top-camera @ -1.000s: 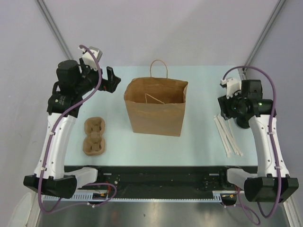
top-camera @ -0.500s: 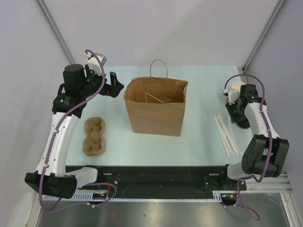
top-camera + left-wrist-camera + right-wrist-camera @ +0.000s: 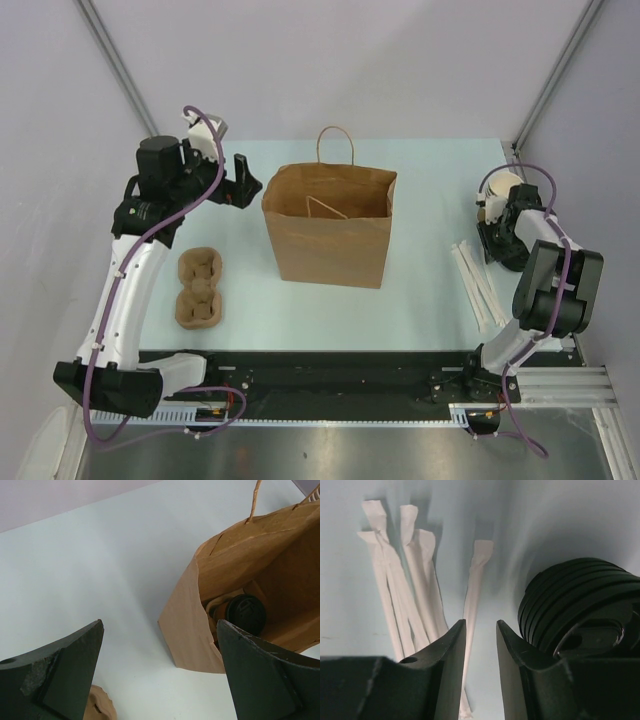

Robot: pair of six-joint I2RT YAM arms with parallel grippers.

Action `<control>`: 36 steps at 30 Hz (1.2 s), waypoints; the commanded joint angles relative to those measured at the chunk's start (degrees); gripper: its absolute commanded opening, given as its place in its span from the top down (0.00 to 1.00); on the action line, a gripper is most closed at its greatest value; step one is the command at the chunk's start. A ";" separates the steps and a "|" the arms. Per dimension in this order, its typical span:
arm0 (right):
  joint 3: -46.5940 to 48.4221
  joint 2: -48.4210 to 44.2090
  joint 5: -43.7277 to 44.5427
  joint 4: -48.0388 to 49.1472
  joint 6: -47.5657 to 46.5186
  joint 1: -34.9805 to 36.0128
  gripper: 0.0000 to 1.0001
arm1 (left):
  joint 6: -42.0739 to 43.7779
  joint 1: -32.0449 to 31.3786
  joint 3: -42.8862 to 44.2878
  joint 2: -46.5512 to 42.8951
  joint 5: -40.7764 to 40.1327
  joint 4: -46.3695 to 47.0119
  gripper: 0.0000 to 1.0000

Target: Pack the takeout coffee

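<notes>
The takeout coffee point(image 3: 244, 613), a tan cup with a black lid, stands inside the open brown paper bag point(image 3: 195, 625); in the top view the bag point(image 3: 328, 240) hides it. My left gripper point(image 3: 240, 180) is wide open and empty, held above the table just left of the bag. In the left wrist view the left gripper point(image 3: 160, 625) frames bare table and the bag's near corner. My right gripper point(image 3: 503, 250) points down at the table's right side; in the right wrist view the right gripper point(image 3: 480, 625) shows a narrow gap with a single white straw visible between the fingers.
A brown pulp cup carrier point(image 3: 198, 288) lies front left of the bag. Several wrapped white straws point(image 3: 480, 285) lie at the right, also in the right wrist view point(image 3: 405, 580). A stack of black lids point(image 3: 580, 600) sits right beside the right fingers.
The right arm has folded back toward its base, with its gripper lower by the straws and lids. The left gripper has shifted slightly toward the bag and stays open.
</notes>
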 commanded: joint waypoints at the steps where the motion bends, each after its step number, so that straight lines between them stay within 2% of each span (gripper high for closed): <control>1: 0.04 2.40 -2.98 2.96 0.81 -0.77 0.63 | 1.12 0.28 1.63 0.04 0.54 -0.25 0.00; 13: -0.31 7.59 -4.30 5.42 1.87 -1.92 0.65 | 1.65 0.28 0.75 0.39 0.02 -0.95 0.00; 19: -1.63 6.63 -5.18 6.12 1.52 -1.92 0.71 | 2.00 0.28 0.92 0.48 -0.25 -1.21 0.00; 23: -2.51 4.70 -5.53 5.86 0.73 -1.92 0.80 | 1.91 0.36 0.84 0.75 0.28 -0.86 0.01; 25: -2.77 3.90 -5.79 5.42 0.29 -1.83 0.90 | 1.82 0.28 0.84 0.92 0.37 -0.69 0.01; 28: -2.86 1.88 -6.32 4.46 -0.42 -1.83 1.00 | 1.74 0.28 0.75 1.01 0.63 -0.34 0.00; 32: -2.86 -2.24 -6.41 4.10 -1.21 -1.65 1.00 | 1.65 0.28 0.40 0.84 1.16 -0.16 0.00; 36: -2.78 -10.57 -6.23 2.43 -2.70 -1.04 1.00 | 2.09 0.28 0.49 0.75 1.25 -0.07 0.00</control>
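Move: The right hand hovers just above the far end of the lone straw; its middle lies about 7 cm back, 2 cm to the right and 3 cm below. The straw bundle's middle is likewise some 7 cm back, 3 cm to the left. The black lids stand about 7 cm to the right and 1 cm ahead; the cup stack is roughly 11 cm ahead, 1 cm right. From the left hand the straw is about 55 cm right, 9 cm back, 33 cm below. Downward between the straw bundle and the lids goes the right hand, about 3 cm to the table, its fingers still part-open astride the lone straw and the wrist tilting only slightly. There the fingers shut and pinch the straw near its far end, then the hand starts straight back up, some 2.5 cm, still closed. ##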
